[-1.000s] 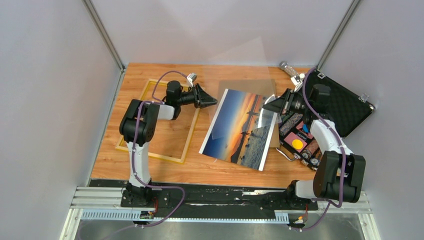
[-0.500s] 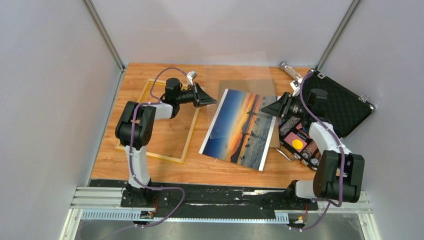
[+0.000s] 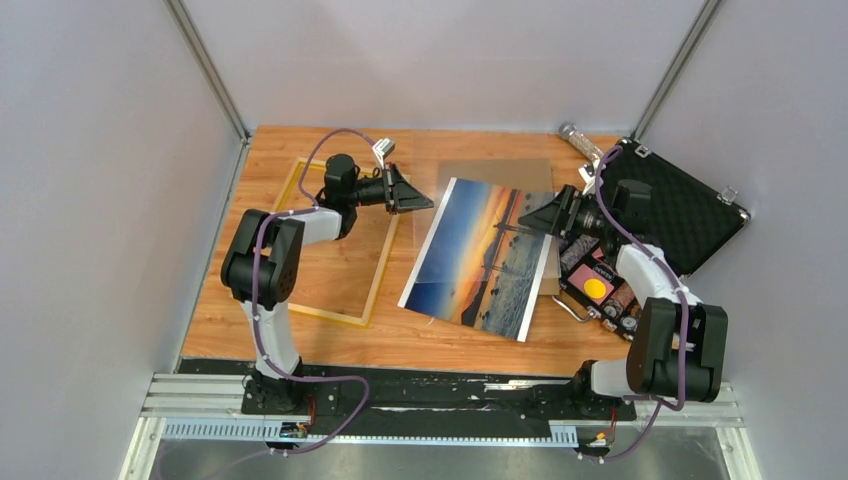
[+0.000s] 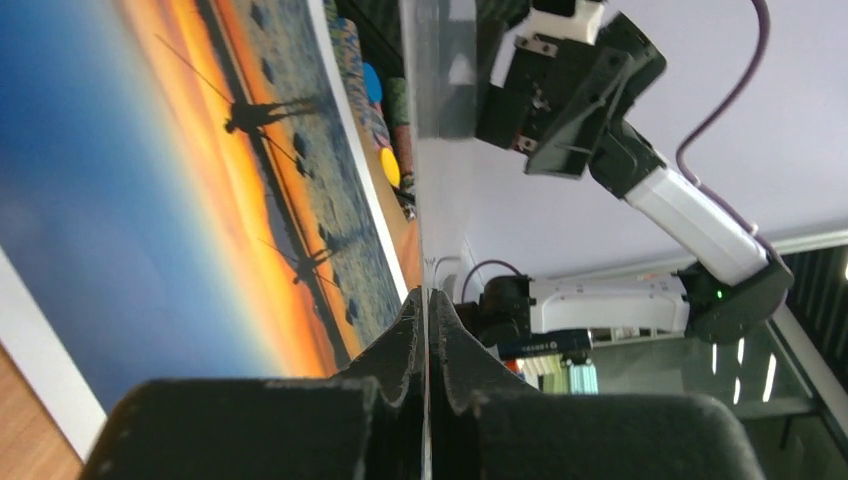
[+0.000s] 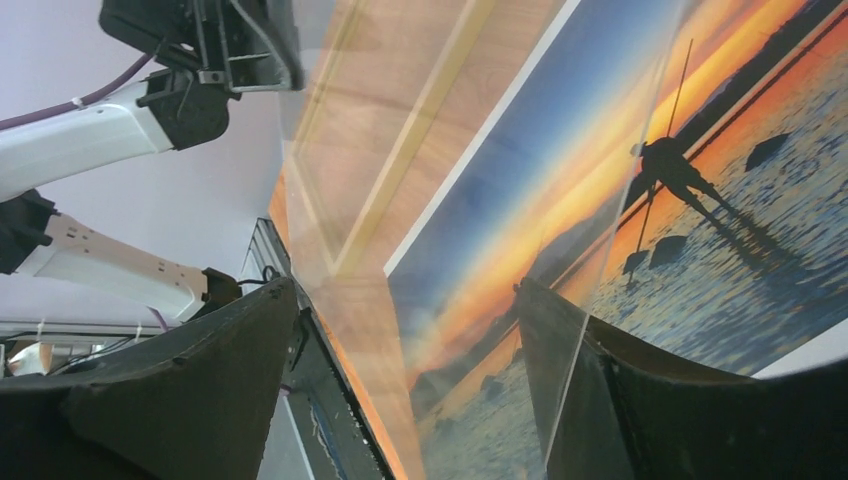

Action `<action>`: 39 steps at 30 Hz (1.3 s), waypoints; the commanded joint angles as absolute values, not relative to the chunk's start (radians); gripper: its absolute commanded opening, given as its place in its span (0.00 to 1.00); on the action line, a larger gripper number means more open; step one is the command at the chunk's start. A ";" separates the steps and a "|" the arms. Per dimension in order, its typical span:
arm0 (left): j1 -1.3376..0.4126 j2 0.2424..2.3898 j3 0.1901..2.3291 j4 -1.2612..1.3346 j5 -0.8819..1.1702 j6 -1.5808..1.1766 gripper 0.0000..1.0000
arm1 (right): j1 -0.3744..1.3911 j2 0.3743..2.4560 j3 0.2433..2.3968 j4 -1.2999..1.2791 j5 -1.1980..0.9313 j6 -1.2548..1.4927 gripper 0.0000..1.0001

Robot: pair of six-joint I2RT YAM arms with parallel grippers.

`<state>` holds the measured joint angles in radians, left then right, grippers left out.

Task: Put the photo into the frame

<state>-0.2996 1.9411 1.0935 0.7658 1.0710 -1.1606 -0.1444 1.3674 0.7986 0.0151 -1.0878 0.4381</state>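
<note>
The photo [image 3: 480, 255], a sunset print, lies flat on the table at the middle, over a brown board [image 3: 500, 168]. The yellow frame [image 3: 300, 312] lies flat to its left. My left gripper [image 3: 428, 203] is shut on the edge of a clear pane [image 3: 470, 200] and holds it above the photo; the left wrist view shows the pane [image 4: 440, 90] pinched between the fingers [image 4: 428, 300], with the photo [image 4: 150, 150] below. My right gripper [image 3: 528, 219] is open at the pane's far edge. In the right wrist view, the pane [image 5: 400, 150] passes between its spread fingers [image 5: 405, 290], above the photo [image 5: 620, 190].
An open black foam-lined case [image 3: 690, 210] stands at the right, with batteries and small parts [image 3: 600, 285] in its near half. A small metal object [image 3: 575, 135] lies at the back right. Grey walls close in the table on three sides.
The left gripper has moved slightly back and left with the pane. The right gripper has shifted a little left toward the pane's edge. The photo and frame have not moved.
</note>
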 commanded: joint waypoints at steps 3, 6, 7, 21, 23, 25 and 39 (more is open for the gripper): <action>-0.308 1.851 1.065 0.909 1.209 -1.200 0.00 | -0.138 1.400 0.801 0.037 -1.087 0.360 0.80; -0.308 1.831 1.041 0.913 1.221 -1.192 0.00 | -0.138 1.420 0.809 0.046 -1.124 0.358 0.79; -0.308 1.829 1.038 0.910 1.220 -1.189 0.00 | -0.137 1.425 0.811 0.053 -1.136 0.363 0.78; -0.328 1.850 1.036 0.696 1.195 -0.939 0.00 | -0.138 1.409 0.821 0.097 -1.225 0.406 0.65; -0.328 1.836 1.053 0.514 1.177 -0.823 0.00 | -0.138 1.394 0.819 0.097 -1.227 0.408 0.62; -0.328 1.822 1.067 0.411 1.156 -0.727 0.00 | -0.138 1.383 0.818 0.097 -1.227 0.410 0.59; -0.344 1.812 1.071 0.422 1.104 -0.740 0.00 | -0.137 1.389 0.793 0.094 -1.212 0.406 0.42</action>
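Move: The left hand already pinches the clear sheet; the photo lies about 16 cm below this hand and 11 cm to its right, neither ahead nor back. The cardboard is some 6 cm ahead and 13 cm right of it, the wooden frame 3 cm ahead and 21 cm left. The sheet's right edge runs right at the right hand, between its open fingers; from that hand the photo is about 4 cm ahead, 5 cm left and 17 cm below. Keeping its pinch on the clear sheet, the left hand draws back about 4 cm while rising a little, then sinks some 6 cm towards the table beside the photo, its fingertips tipping down and swinging slightly clockwise towards the base. The right hand, around the sheet's right side, dips about 2 cm and comes back up, easing back about a centimetre and narrowing its wide-open fingers to a bit under half open without shutting on the sheet. ##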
